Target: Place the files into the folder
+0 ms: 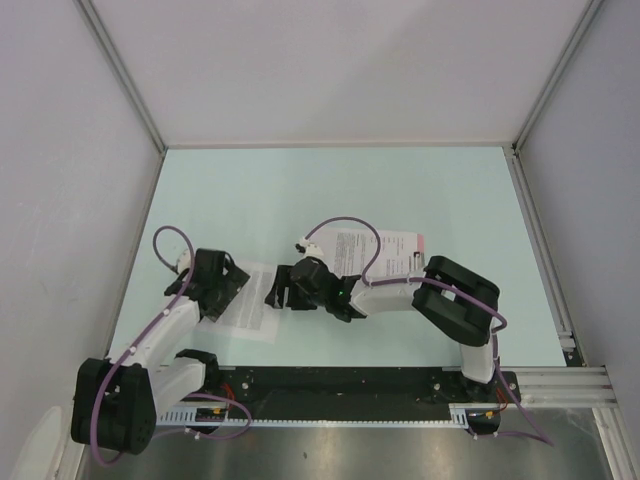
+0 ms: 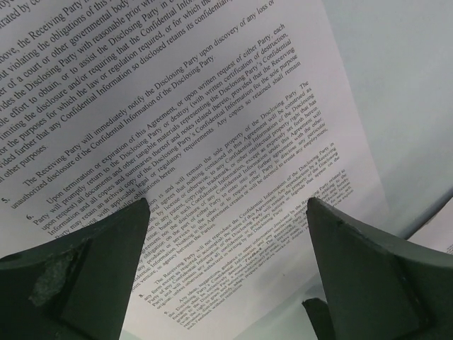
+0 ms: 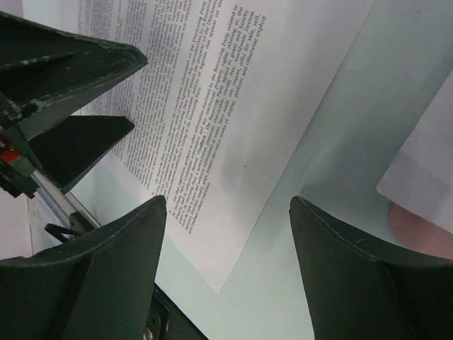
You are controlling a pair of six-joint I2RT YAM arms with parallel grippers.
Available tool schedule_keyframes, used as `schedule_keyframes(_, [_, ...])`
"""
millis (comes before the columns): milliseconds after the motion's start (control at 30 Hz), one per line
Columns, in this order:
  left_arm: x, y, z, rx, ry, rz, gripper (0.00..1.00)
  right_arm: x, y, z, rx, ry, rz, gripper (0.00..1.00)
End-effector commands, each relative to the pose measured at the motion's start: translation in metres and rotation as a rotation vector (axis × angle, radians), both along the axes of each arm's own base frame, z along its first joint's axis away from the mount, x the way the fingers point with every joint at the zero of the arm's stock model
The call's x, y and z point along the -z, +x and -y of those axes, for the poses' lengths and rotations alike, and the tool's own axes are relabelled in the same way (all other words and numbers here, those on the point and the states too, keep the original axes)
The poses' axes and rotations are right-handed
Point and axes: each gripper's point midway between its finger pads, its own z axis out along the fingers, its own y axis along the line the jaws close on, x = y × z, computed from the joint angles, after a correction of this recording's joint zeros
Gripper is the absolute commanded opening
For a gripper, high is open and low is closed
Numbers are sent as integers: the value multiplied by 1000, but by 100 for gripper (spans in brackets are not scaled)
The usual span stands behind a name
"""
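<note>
One of the files, a white sheet of dense black text (image 1: pixel 256 312), lies flat on the table at the front left. My left gripper (image 1: pixel 228 284) hangs just over its left part, open, with the printed page (image 2: pixel 212 127) showing between its fingers. My right gripper (image 1: pixel 278 291) reaches in from the right over the same sheet's near corner (image 3: pixel 212 92), open and empty. The pink folder (image 1: pixel 418 243) lies right of centre, with another printed sheet (image 1: pixel 362 250) on it. In the right wrist view the folder's pink edge (image 3: pixel 425 230) peeks out at the far right.
Both grippers crowd the front left of the table, and my left gripper's fingers (image 3: pixel 64 71) show close by in the right wrist view. Grey walls enclose the table on three sides. A metal rail (image 1: pixel 545 385) runs along the near edge.
</note>
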Motion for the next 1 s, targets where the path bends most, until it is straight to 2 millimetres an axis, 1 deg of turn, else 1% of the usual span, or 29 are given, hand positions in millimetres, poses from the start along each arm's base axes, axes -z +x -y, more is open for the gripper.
schedule_keyframes(0, [4,-2,-4,-69,-22,9,100,0,4,-14,34,37,-33,75])
schedule_keyframes(100, [7,-5,-2,-70,-37,5,100,8,0,-18,32,43,-57,75])
schedule_keyframes(233, [14,-12,-2,-68,-39,-8,100,12,-6,-25,22,67,-78,75])
schedule_keyframes(333, [12,-12,-1,-64,-48,6,100,13,-9,-30,8,88,-88,75])
schedule_keyframes(467, [10,-12,-2,-46,-31,10,100,4,-11,-40,-37,138,-65,75])
schedule_keyframes(533, [9,-12,-4,-41,-20,11,99,0,-10,-42,-62,143,-26,75])
schedule_keyframes(567, [9,-13,-4,-32,-16,7,99,-6,-14,-46,-99,167,-28,75])
schedule_keyframes(633, [9,-14,-3,-24,-18,8,100,-10,-14,-47,-130,189,-27,76])
schedule_keyframes(667, [9,-15,-2,-17,-21,7,100,-15,-17,-51,-159,225,-30,76])
schedule_keyframes(733, [11,-16,0,-10,-29,5,100,-21,-14,-52,-172,255,-10,76])
schedule_keyframes(767, [13,-18,0,-6,-32,-1,100,-28,-15,-56,-198,283,17,77])
schedule_keyframes(867, [16,-22,-1,-3,-27,-8,100,-37,-5,-58,-185,318,44,77])
schedule_keyframes(933, [16,-23,-1,-4,-26,-5,100,-38,5,-56,-154,333,37,78])
schedule_keyframes(967, [15,-23,-1,-4,-27,1,99,-42,7,-58,-153,359,42,77])
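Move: The loose file's middle lies about 7 cm to the right hand's left, level fore and aft and some 1 cm below; its free right edge is only a couple of centimetres to that hand's right. The folder, with a file on it, is roughly 25 cm to the right and 7 cm farther out. From the left hand, over the file's left part, its middle is about 7 cm to the right. The right gripper, still open, pushes the file's right side about 5 cm left towards the waiting left gripper, rising late. ##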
